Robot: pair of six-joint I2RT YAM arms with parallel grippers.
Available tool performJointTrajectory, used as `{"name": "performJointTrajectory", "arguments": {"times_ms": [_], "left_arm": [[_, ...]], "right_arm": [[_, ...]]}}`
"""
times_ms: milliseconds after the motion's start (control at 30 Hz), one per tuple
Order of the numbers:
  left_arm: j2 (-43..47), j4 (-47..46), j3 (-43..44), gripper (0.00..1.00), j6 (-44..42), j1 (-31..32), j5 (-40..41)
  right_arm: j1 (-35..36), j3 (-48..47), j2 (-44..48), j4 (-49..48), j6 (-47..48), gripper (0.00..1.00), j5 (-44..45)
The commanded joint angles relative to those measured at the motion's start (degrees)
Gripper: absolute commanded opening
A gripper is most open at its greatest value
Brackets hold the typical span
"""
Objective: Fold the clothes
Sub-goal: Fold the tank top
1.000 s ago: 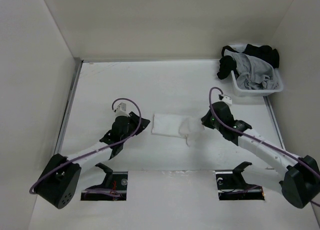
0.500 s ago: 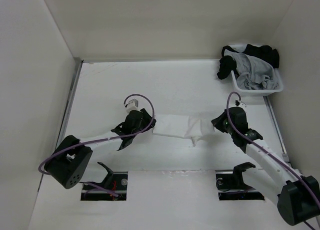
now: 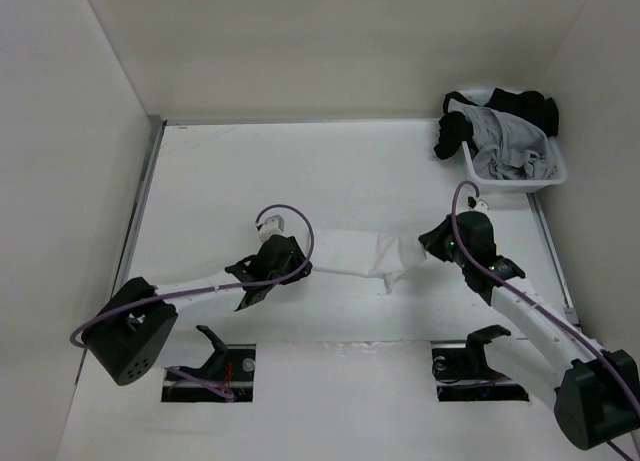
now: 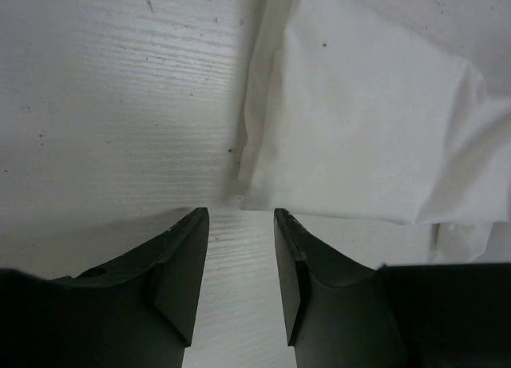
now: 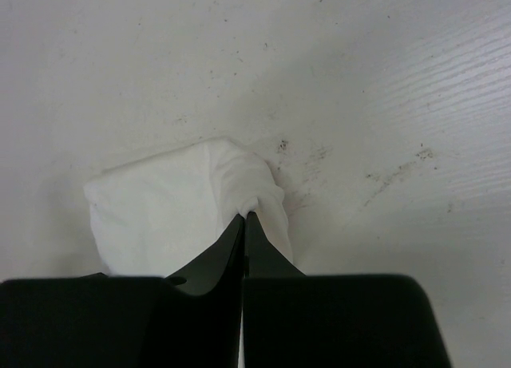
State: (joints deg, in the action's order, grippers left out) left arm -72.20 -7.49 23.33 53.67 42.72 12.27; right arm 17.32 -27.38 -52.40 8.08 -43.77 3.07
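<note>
The clothes [image 3: 360, 255], a thin white top, lie stretched across the middle of the table between the two arms. My right gripper [image 3: 428, 249] is shut on the right end of the clothes [image 5: 200, 204], with fabric bunched at its fingertips [image 5: 244, 216]. At the left end of the clothes [image 4: 359, 136] my left gripper [image 3: 304, 268] stands open, its fingers [image 4: 188, 248] resting on bare table just short of the fabric's near corner. Nothing lies between the left jaws [image 4: 239, 216].
A white bin [image 3: 512, 181] at the back right holds a grey garment [image 3: 505, 141] and black garments [image 3: 520, 106]. White walls close off the left, back and right sides. Two cut-outs [image 3: 210, 369] sit at the near edge by the arm bases.
The left gripper opened and moved right and nearer, up to the cloth's left end. The right gripper pulled the cloth's right end rightward, stretching it out.
</note>
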Motion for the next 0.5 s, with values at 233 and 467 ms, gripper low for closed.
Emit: {"name": "performJointTrajectory", "arguments": {"times_ms": [233,467], "left_arm": [[-5.6,-6.0,2.4,0.31,1.3,-1.1,-1.1],[-4.4,-9.9,0.7,0.10,3.0,-3.0,-2.2]], "right_arm": [[0.7,0.8,2.4,-3.4,-0.4,0.00,-0.8],[0.8,3.2,0.5,-5.3,-1.6,0.01,-0.8]]}}
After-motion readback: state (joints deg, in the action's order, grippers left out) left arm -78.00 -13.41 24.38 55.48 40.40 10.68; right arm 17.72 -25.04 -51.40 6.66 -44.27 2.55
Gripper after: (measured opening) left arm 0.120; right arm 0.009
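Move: The near-left corner of the folded tank top lies about 2 cm ahead of my left hand, 1 cm to its right and 1 cm below. The garment's far-left corner is some 9 cm ahead and 1 cm right; its loose tail sticks out about 17 cm right and 3 cm back of my left hand. From my right hand, which still holds the right end, that near-left corner is roughly 24 cm left, 5 cm back and 8 cm below. I bring the near-left corner of the tank top between my left fingertips: they dip slightly, then slide forward about 2 cm and a touch right at table level, closing from a part-open gap to pinch the corner as they go. My right hand stays almost in place, still gripping the garment's right end. ##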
